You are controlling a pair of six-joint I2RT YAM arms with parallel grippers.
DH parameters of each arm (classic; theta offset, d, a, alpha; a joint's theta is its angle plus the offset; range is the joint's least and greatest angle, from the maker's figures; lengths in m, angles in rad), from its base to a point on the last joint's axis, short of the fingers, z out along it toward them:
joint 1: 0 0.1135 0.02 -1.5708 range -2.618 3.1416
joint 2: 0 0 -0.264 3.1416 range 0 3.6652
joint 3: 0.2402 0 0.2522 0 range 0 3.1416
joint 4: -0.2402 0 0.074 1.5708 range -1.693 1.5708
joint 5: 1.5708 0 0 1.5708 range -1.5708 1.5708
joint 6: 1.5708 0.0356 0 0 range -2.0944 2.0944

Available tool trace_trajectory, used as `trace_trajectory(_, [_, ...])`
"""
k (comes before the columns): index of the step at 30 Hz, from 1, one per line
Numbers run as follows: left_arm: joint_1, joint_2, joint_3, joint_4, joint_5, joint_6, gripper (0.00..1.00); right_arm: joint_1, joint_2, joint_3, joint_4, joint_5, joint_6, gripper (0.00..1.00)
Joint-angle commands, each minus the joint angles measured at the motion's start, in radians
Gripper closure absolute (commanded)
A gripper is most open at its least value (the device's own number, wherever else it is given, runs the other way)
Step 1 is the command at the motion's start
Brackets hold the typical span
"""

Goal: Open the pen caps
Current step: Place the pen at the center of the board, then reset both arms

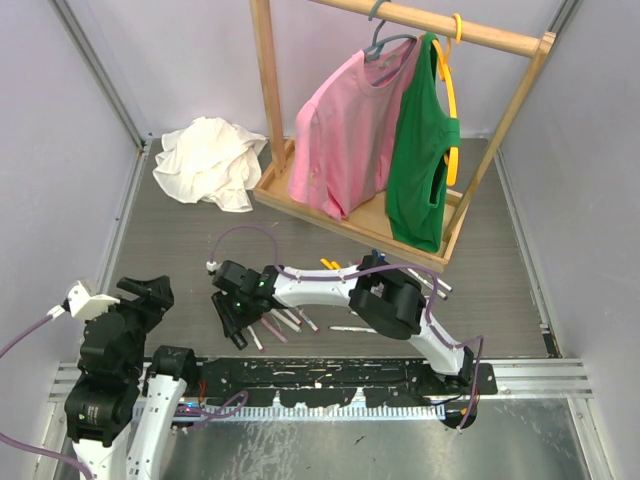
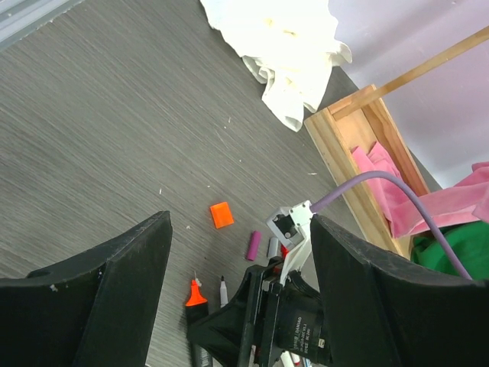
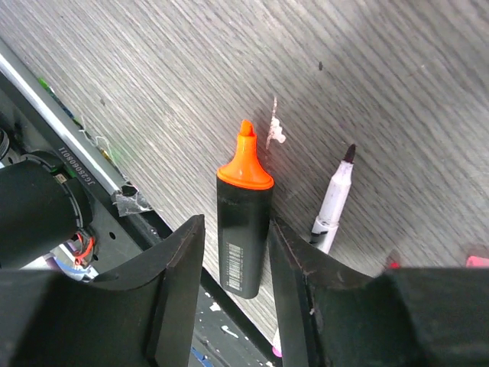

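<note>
A stubby black marker (image 3: 244, 229) with a bare orange tip (image 3: 245, 164) lies on the grey table between the fingers of my right gripper (image 3: 235, 229). That gripper is open, with a gap showing at its left finger. A slim white pen (image 3: 334, 200) with a bare dark tip lies just to the right. In the left wrist view an orange cap (image 2: 221, 215), a purple cap (image 2: 253, 245) and a grey cap (image 2: 273, 247) lie loose on the table beyond the right gripper (image 2: 252, 321). My left gripper (image 2: 241, 229) hangs wide open above them, holding nothing. More pens (image 1: 285, 322) lie beside the right arm.
A wooden clothes rack (image 1: 268, 100) stands at the back with a pink shirt (image 1: 345, 130) and a green top (image 1: 420, 160). A crumpled white cloth (image 1: 208, 160) lies at the back left. The black mounting rail (image 1: 330, 375) runs along the near edge.
</note>
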State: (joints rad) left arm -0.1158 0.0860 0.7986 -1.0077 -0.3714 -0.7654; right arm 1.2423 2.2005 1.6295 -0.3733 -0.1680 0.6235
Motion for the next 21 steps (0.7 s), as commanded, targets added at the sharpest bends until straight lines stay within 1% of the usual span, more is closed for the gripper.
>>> trace_trajectory(1, [0.005, -0.009, 0.023, 0.013, 0.001, 0.011, 0.26, -0.001, -0.005, 0.062, -0.033, 0.046, -0.054, 0.54])
trace_trajectory(6, [0.005, -0.011, 0.016, 0.018, 0.042, -0.002, 0.25, -0.003, -0.034, 0.141, -0.07, 0.044, -0.13, 0.52])
trace_trajectory(10, [0.005, -0.015, 0.024, 0.024, 0.079, -0.01, 0.24, -0.005, -0.093, 0.156, -0.079, 0.03, -0.178, 0.52])
trace_trajectory(14, [0.005, -0.028, 0.061, 0.02, 0.121, -0.016, 0.18, -0.029, -0.177, 0.127, -0.072, -0.014, -0.257, 0.52])
trace_trajectory(16, [0.005, -0.043, 0.069, 0.039, 0.175, 0.0, 0.14, -0.055, -0.239, 0.081, -0.048, -0.072, -0.333, 0.54])
trace_trajectory(18, [0.005, -0.067, 0.07, 0.066, 0.236, 0.014, 0.02, -0.091, -0.308, 0.03, -0.039, -0.144, -0.408, 0.55])
trace_trajectory(21, [0.006, -0.077, 0.07, 0.108, 0.296, 0.027, 0.02, -0.137, -0.432, -0.05, -0.064, -0.205, -0.601, 0.56])
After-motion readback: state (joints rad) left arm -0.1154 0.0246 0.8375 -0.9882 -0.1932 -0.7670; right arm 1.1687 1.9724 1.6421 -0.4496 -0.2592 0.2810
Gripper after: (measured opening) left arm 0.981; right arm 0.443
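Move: The black highlighter with the orange tip lies on the board right at the right hand, between its half-open fingertips and a centimetre or so below the hand point. The white uncapped pen lies about 4 cm to its right and level with it; the orange cap is some 12 cm farther out and 3 cm left, the purple cap about 12 cm farther out and 3 cm right. From the raised left hand, the highlighter lies roughly 16 cm right, about level fore and aft, and some 23 cm below. The right hand, already open around the laid-down black highlighter, lifts off it slowly at first and then faster, rising about 11 cm and drifting some 3 cm forward, first a touch left and then 2 cm right, while the wrist turns some 20 degrees, partly counter-clockwise, and the fingers stay half open. Away on its own side the left hand starts off late, going 3 cm right and nearly as far up as its fingers spread from mostly open to almost fully open and the wrist turns a little clockwise. ##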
